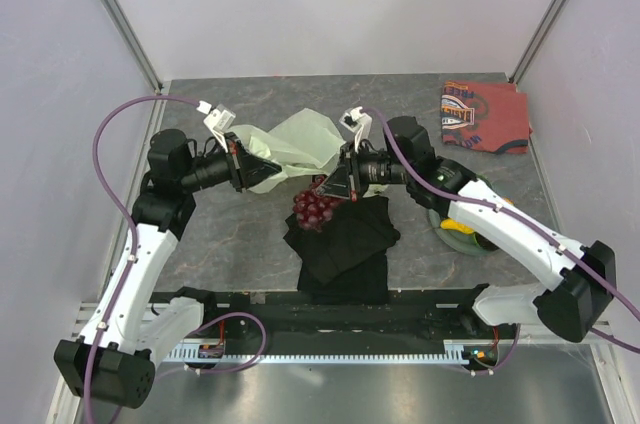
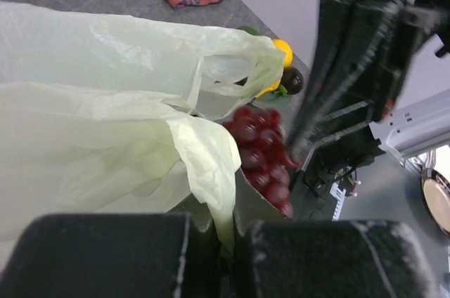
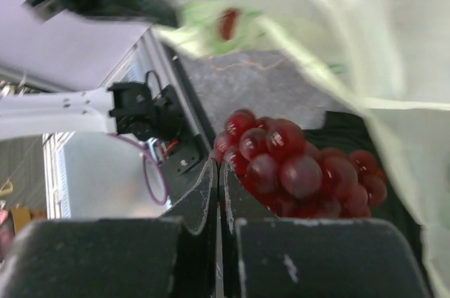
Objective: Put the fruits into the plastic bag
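Note:
The pale yellow-green plastic bag (image 1: 300,139) lies behind mid-table. My left gripper (image 1: 268,170) is shut on a fold of the plastic bag's edge (image 2: 211,171), pinched between the tips of the left gripper (image 2: 230,233). A dark red grape bunch (image 1: 315,209) hangs at the tips of my right gripper (image 1: 328,190), just beside the bag's mouth. In the right wrist view the right gripper (image 3: 218,166) is shut, with the grape bunch (image 3: 295,168) against its tip; the pinched part is hidden. A yellow fruit (image 2: 283,50) and a dark maroon one (image 2: 292,80) show past the bag.
A folded black cloth (image 1: 345,244) lies under the grapes at front centre. A grey-green plate (image 1: 478,245) with fruit sits under my right forearm. A red-orange patterned cloth (image 1: 485,116) lies at the back right corner. Walls enclose the table.

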You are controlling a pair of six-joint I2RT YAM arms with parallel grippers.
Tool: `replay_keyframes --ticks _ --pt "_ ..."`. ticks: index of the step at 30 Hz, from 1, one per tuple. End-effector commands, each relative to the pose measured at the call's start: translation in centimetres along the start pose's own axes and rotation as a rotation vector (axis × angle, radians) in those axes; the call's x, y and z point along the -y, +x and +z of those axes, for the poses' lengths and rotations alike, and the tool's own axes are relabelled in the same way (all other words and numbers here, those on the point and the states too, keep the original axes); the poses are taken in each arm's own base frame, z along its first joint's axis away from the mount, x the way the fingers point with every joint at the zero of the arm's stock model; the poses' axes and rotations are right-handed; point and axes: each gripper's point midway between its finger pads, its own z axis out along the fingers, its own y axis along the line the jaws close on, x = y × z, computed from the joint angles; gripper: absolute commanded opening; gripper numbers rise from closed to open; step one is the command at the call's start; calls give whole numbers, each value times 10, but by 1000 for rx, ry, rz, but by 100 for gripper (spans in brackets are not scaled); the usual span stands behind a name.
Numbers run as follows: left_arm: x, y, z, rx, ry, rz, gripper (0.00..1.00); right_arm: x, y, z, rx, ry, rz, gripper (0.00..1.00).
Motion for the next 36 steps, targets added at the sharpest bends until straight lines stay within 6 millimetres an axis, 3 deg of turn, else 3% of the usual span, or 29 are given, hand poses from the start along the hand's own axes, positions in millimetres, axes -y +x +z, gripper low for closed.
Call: replay_keyframes --ticks 1,7,10,16,25,32,36 --pt "23 -8 -6 20 116 131 2 1 -62 -23 154 59 -58 0" --pt "47 -4 -12 -4 255 176 2 26 -121 -63 308 147 -58 0" --pt "56 -2 -15 -12 307 192 2 34 -136 -69 339 169 -61 0" --pt "74 9 -17 -53 422 193 2 44 -158 -60 377 160 -47 0" --pt "81 19 -13 -94 478 164 2 25 -192 -53 473 33 -22 0" --pt "80 21 -10 -105 483 150 2 9 -204 -49 516 -83 18 0" --pt "81 22 -10 -108 488 150 2 14 -202 -41 514 -92 38 0"
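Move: The right fingers still hold the grapes, whose middle hangs about 5 cm left of that hand and 6 below. The bag's mouth, its goal, lies some 11 cm ahead, 8 to the left and a little lower; the black cloth is on the table, level ahead, 3 cm right and roughly 26 below. The left hand keeps a pinch on the bag's near rim, with the mouth about 7 cm ahead, 7 to the right and somewhat below. Keeping its pinch on the grapes, the right hand carries them forward and up about 13 cm to the bag's far rim, swinging first right, then partly back left; it turns some 20 degrees clockwise and rolls its left side up late on. The left hand, still gripping the near rim, draws back about 7 cm and slightly right, turning 25 degrees clockwise. ##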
